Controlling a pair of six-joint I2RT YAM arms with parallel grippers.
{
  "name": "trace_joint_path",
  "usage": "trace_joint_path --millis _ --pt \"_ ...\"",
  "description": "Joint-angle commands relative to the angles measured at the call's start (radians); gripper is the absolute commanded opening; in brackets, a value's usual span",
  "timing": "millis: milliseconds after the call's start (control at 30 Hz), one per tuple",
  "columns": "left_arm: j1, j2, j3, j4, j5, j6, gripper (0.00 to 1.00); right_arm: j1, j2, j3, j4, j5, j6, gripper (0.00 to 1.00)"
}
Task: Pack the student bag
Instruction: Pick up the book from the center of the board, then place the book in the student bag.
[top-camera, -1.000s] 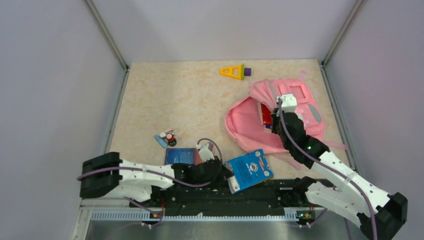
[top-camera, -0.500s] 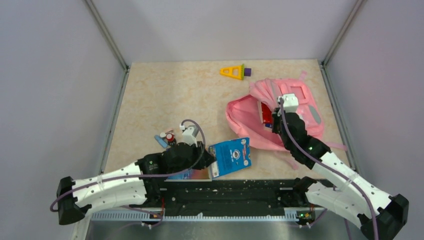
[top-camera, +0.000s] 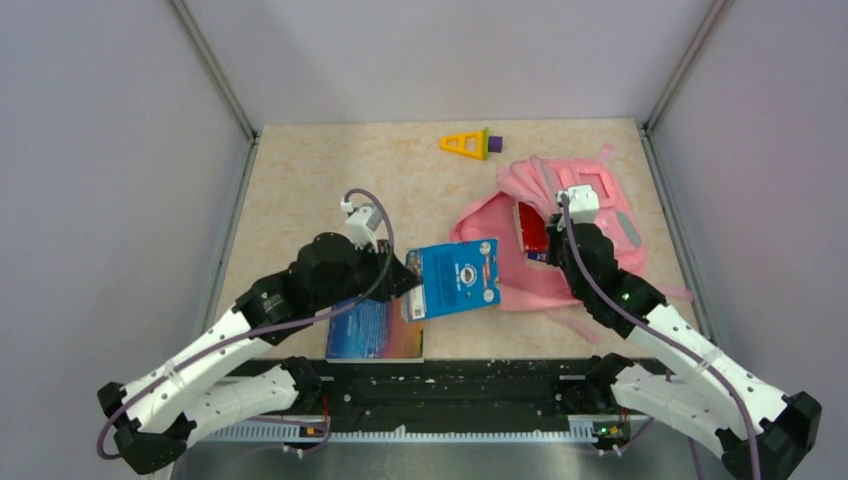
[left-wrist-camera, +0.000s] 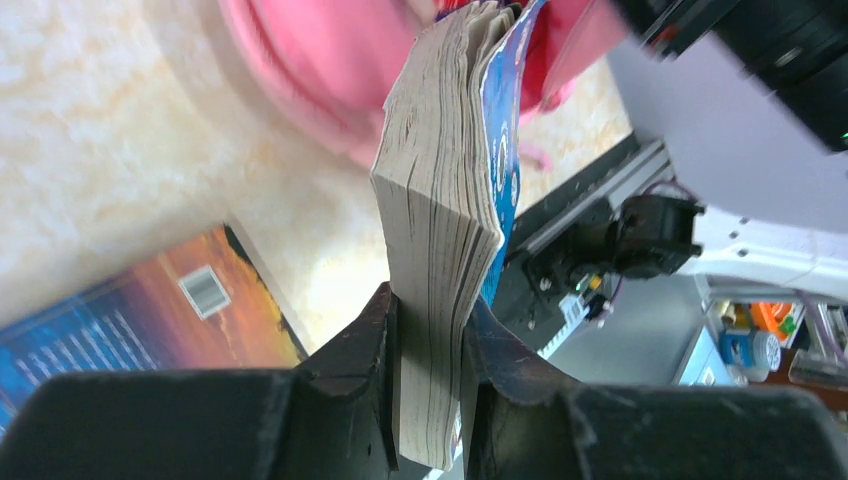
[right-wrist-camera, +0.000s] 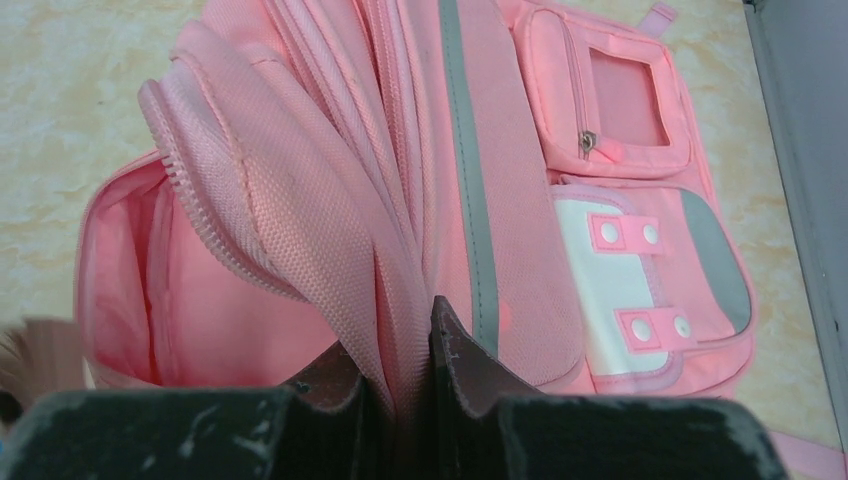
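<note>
The pink student bag (top-camera: 600, 215) lies at the right of the table, its main pocket facing left. My right gripper (top-camera: 553, 238) is shut on the pocket's zip-edged flap (right-wrist-camera: 300, 210) and holds it up; in the right wrist view the fabric is pinched between the right gripper's (right-wrist-camera: 405, 375) fingers. Something red (top-camera: 530, 228) shows inside the pocket. My left gripper (top-camera: 408, 287) is shut on a thick blue paperback (top-camera: 455, 280), held above the table just left of the bag's mouth. In the left wrist view, the left gripper (left-wrist-camera: 430, 360) clamps the paperback's (left-wrist-camera: 440, 190) page block near one end.
A second blue-and-orange book (top-camera: 375, 328) lies flat near the front edge, under my left arm. A yellow and purple toy (top-camera: 467, 144) sits at the back of the table. Metal rails and grey walls border the table on both sides.
My left arm has carried the blue paperback away from the near edge, up toward the bag's mouth. The right gripper kept its hold on the flap, which stayed about as open as before.
</note>
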Motion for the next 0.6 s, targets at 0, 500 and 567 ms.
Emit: trace_joint_path --millis 0,500,567 --pt "0.044 -0.009 0.171 0.063 0.01 0.085 0.0 0.002 -0.041 0.091 0.11 -0.008 0.015 0.0" --pt "0.169 0.176 -0.064 0.704 0.189 -0.12 0.0 0.002 -0.067 0.127 0.122 -0.05 0.022 0.0" --pt "0.176 0.217 -0.073 0.756 0.196 -0.144 0.0 0.002 -0.07 0.141 0.128 -0.054 0.021 0.0"
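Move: The left hand already holds the blue book by one edge. The open bag mouth lies about 10 cm ahead of that hand, 18 cm to its right and 15 cm below. The red book already in the bag is some 15 cm ahead, 25 cm right and 15 cm below; the orange-blue book lies 11 cm left, 3 cm back and 21 cm below. From the right hand, which holds the flap, the mouth is about 9 cm left, level fore-and-aft, 14 cm below. Still pinching the blue book by its edge, the left hand carries it about 6 cm forward and 4 cm to the right towards the bag mouth in an arched path, climbing some 7 cm first and then sinking back almost to its starting height while the wrist rolls about 10 degrees, its left side dipping. The right hand stays practically still and keeps its pinch on the bag's pink flap, holding the mouth open for the book. ##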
